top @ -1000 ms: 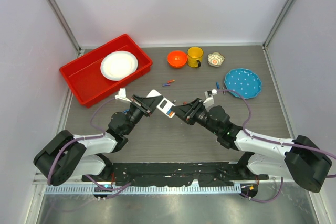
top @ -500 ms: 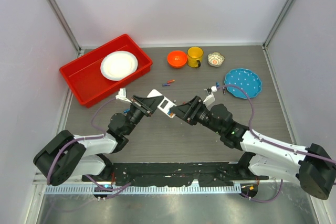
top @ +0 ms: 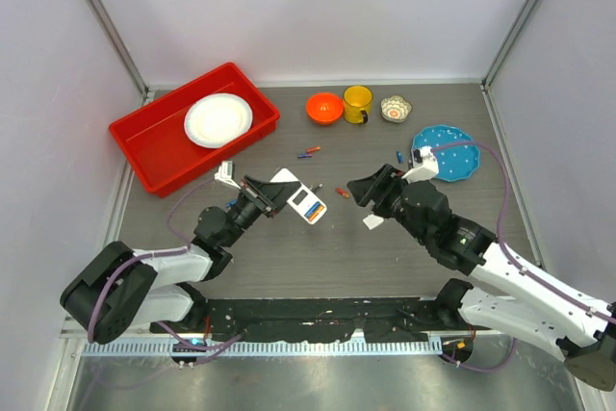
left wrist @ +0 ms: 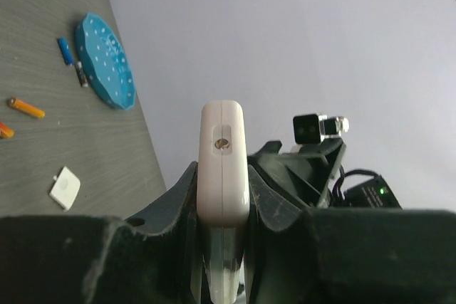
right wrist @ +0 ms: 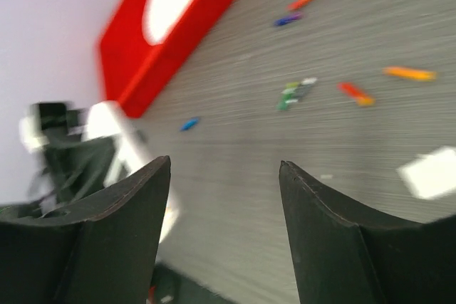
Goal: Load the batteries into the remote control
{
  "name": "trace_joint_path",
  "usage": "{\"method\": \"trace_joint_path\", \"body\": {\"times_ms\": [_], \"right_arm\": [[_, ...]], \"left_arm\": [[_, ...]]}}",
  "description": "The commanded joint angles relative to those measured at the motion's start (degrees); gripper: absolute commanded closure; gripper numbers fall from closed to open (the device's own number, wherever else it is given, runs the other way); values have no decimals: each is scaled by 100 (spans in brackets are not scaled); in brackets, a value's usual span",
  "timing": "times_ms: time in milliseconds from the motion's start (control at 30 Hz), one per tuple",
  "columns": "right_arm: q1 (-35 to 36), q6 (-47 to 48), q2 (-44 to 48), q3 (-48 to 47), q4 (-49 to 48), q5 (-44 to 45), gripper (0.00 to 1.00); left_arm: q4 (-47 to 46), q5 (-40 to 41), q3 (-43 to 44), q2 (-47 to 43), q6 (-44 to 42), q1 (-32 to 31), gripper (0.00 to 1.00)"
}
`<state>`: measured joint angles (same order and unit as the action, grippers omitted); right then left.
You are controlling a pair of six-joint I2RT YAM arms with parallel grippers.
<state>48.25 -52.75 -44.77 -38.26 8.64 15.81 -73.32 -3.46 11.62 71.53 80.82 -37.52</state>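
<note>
My left gripper (top: 281,195) is shut on the white remote control (top: 304,202), holding it above the table with a blue and orange patch on its upper face. In the left wrist view the remote control (left wrist: 224,154) stands edge-on between the jaws of the left gripper (left wrist: 224,176). My right gripper (top: 359,190) is open and empty, a little to the right of the remote. Through the right gripper (right wrist: 224,165) I see loose batteries on the table: orange (right wrist: 410,73), red (right wrist: 355,93), green (right wrist: 293,93) and blue (right wrist: 189,124). More batteries (top: 308,152) lie further back.
A small white square cover (top: 373,221) lies below the right gripper. A red bin (top: 154,146) with a white plate (top: 218,119) sits back left. An orange bowl (top: 324,107), yellow mug (top: 357,102), patterned bowl (top: 396,108) and blue plate (top: 446,152) stand along the back right.
My right gripper has opened and drawn back to the right, away from the remote. The left arm has stayed put with the remote in its grip.
</note>
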Motion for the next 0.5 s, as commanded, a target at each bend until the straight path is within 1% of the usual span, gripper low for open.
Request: {"method": "trace_joint_path", "body": {"times_ms": [0,33,67,100,167,267,333,467], "right_arm": [[-26,634,-652,-550,2245,2116,33],[-26,626,-821,-586,2525,2206,34],[-26,678,-970,-595,2580,2198,34],[-26,722,-1294,-577,2581,2111,34],[-26,801,-1603,-525,2537,2023,32],[-26,1108,-2096,-437,2318,1873,31],[-26,1354,-2280,-314,2029,1785,29],[-140,1934,-2439,-191,1615,1592,26]], "left_arm": [[378,-1611,191,-209,180,254,100],[580,-1848,253,-148,171,288,100],[530,-2016,245,-104,163,315,100],[416,-2270,218,-52,189,315,100],[-5,-2474,174,168,337,315,100],[-559,-2834,165,527,549,315,100],[-980,-3132,192,695,760,315,100],[-1491,-3476,245,1099,1085,359,100]]}}
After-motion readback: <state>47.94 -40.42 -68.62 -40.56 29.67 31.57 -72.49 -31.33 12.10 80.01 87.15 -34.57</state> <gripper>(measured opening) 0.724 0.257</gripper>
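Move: The white battery cover lies flat on the table, about 8 cm right of the empty right gripper, 3 cm farther out and some 21 cm below. Around the cover, the orange battery is 12 cm farther out and 3 cm left, the red one 10 cm farther out and 9 cm left. The held remote is about 16 cm left and 2 cm back of the right gripper, level with it. From the left gripper the cover is roughly 28 cm right, 2 cm ahead, 20 cm down. Drop the open right gripper about 16 cm towards the battery cover while carrying it 7 or 8 cm right, away from the remote; roll its left side down nearly 50 degrees so the fingers slant down over the cover, still clear. Keep the left grip on the remote, drawing it back, down and a bit right, swinging it clockwise. ##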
